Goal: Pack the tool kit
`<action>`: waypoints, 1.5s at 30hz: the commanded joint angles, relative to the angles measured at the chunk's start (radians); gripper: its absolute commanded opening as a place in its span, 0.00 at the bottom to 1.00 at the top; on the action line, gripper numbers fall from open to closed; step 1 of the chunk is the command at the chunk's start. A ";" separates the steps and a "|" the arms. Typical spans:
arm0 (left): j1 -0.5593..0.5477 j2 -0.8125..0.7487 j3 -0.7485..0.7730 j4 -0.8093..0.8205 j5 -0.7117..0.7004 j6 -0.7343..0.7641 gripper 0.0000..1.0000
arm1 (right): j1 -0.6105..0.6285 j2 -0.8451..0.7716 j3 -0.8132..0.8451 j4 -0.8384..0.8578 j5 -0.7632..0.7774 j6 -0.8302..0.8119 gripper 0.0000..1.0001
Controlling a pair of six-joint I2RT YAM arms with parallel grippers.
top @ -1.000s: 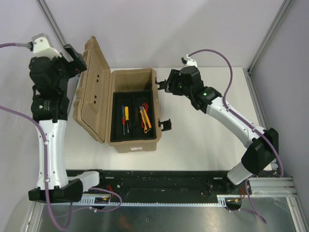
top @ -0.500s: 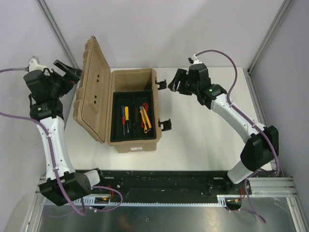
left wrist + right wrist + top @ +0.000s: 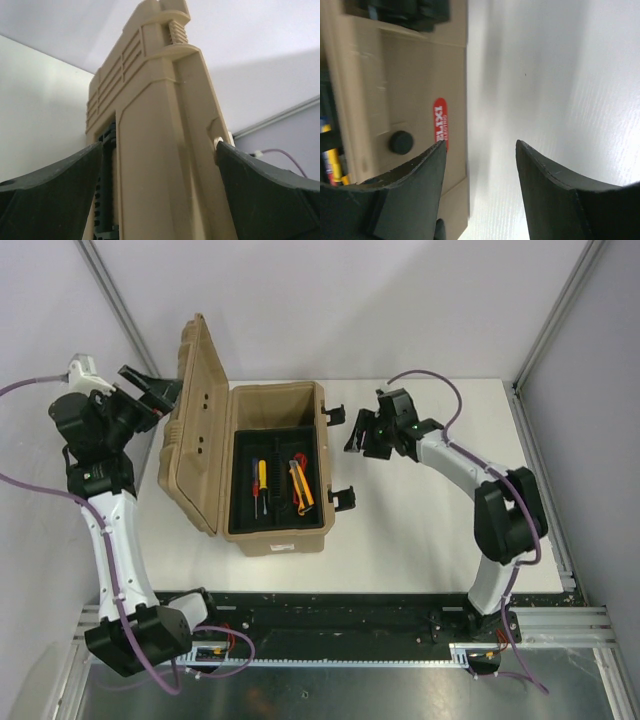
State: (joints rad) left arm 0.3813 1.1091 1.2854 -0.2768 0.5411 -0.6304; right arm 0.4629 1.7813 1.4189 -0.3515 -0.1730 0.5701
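The tan tool kit case (image 3: 275, 537) lies open on the white table, its ribbed lid (image 3: 190, 430) standing up on the left. In its black tray lie small screwdrivers (image 3: 258, 480) and a yellow knife (image 3: 298, 485) next to a red-handled tool. My left gripper (image 3: 165, 395) is open, its fingers against the lid's outer face; the right fingertip (image 3: 235, 160) touches a tab on the lid. My right gripper (image 3: 357, 435) hangs open and empty just right of the case, between its two black latches. In the right wrist view the right gripper (image 3: 480, 147) sits beside the case wall (image 3: 415, 80).
Two black latches (image 3: 335, 415) (image 3: 343, 498) stick out of the case's right wall, which carries a red label (image 3: 439, 122) and a black knob (image 3: 401, 142). Bare white table (image 3: 420, 530) lies right of the case. Metal frame posts and grey walls ring the table.
The left arm dropped a little and turned its gripper, and the lid now stands slightly more upright. The right arm folded back and its gripper dropped slightly nearer, beside the case's right wall.
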 commanded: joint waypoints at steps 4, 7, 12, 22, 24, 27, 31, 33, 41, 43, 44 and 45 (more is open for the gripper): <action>-0.102 -0.033 -0.034 0.081 0.144 -0.011 0.99 | 0.014 0.099 -0.001 0.033 -0.123 0.012 0.61; -0.132 -0.041 -0.051 0.085 0.146 -0.015 0.99 | 0.023 0.103 -0.001 0.061 -0.139 0.023 0.61; -0.164 -0.055 -0.076 0.094 0.149 -0.025 0.98 | 0.035 0.106 -0.001 0.084 -0.149 0.034 0.61; -0.228 -0.060 -0.150 0.124 0.152 -0.050 0.98 | 0.048 0.107 -0.002 0.100 -0.154 0.044 0.61; -0.233 -0.059 -0.159 0.128 0.151 -0.052 0.98 | 0.048 0.105 -0.002 0.101 -0.152 0.046 0.61; -0.236 -0.058 -0.171 0.130 0.151 -0.053 0.98 | 0.049 0.102 -0.002 0.104 -0.148 0.048 0.61; -0.238 -0.053 -0.191 0.134 0.154 -0.051 0.98 | 0.049 0.099 -0.002 0.109 -0.146 0.055 0.61; -0.239 -0.049 -0.197 0.134 0.158 -0.051 0.98 | 0.051 0.099 -0.002 0.112 -0.144 0.059 0.61; -0.271 -0.043 -0.162 0.157 0.186 -0.012 0.99 | 0.055 0.096 -0.002 0.117 -0.131 0.073 0.61; -0.290 -0.039 -0.139 0.163 0.196 0.010 1.00 | 0.055 0.095 -0.002 0.121 -0.136 0.082 0.61; -0.300 -0.036 -0.125 0.164 0.203 0.021 1.00 | 0.056 0.096 -0.002 0.124 -0.138 0.086 0.61; -0.308 -0.031 -0.113 0.164 0.206 0.029 0.99 | 0.056 0.095 -0.002 0.126 -0.138 0.090 0.61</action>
State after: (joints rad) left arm 0.1081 1.0687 1.1091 -0.1295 0.6971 -0.6643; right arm 0.5129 1.9003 1.4063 -0.2626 -0.3115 0.6365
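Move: The open lid's middle is some 5 cm to the right of the left hand, about level with it in reach and roughly 10 cm below. The tray of tools sits inside the case about 18 cm to the left hand's right, 5 cm nearer the base and 28 cm down. From the right hand, the case's latch-side wall lies about 7 cm left, 3 cm back and 5 cm lower; the far latch is 8 cm farther out and 5 cm left. The lid is pushed over on its hinge by the open left hand, which bears on its outer side near the free edge and travels about 12 cm right, sinking 3 cm as it turns some 25 degrees clockwise. Meanwhile the right hand dips about 5 cm, then eases nearly 5 cm left towards the case's latch-side wall, fingers staying part open. ##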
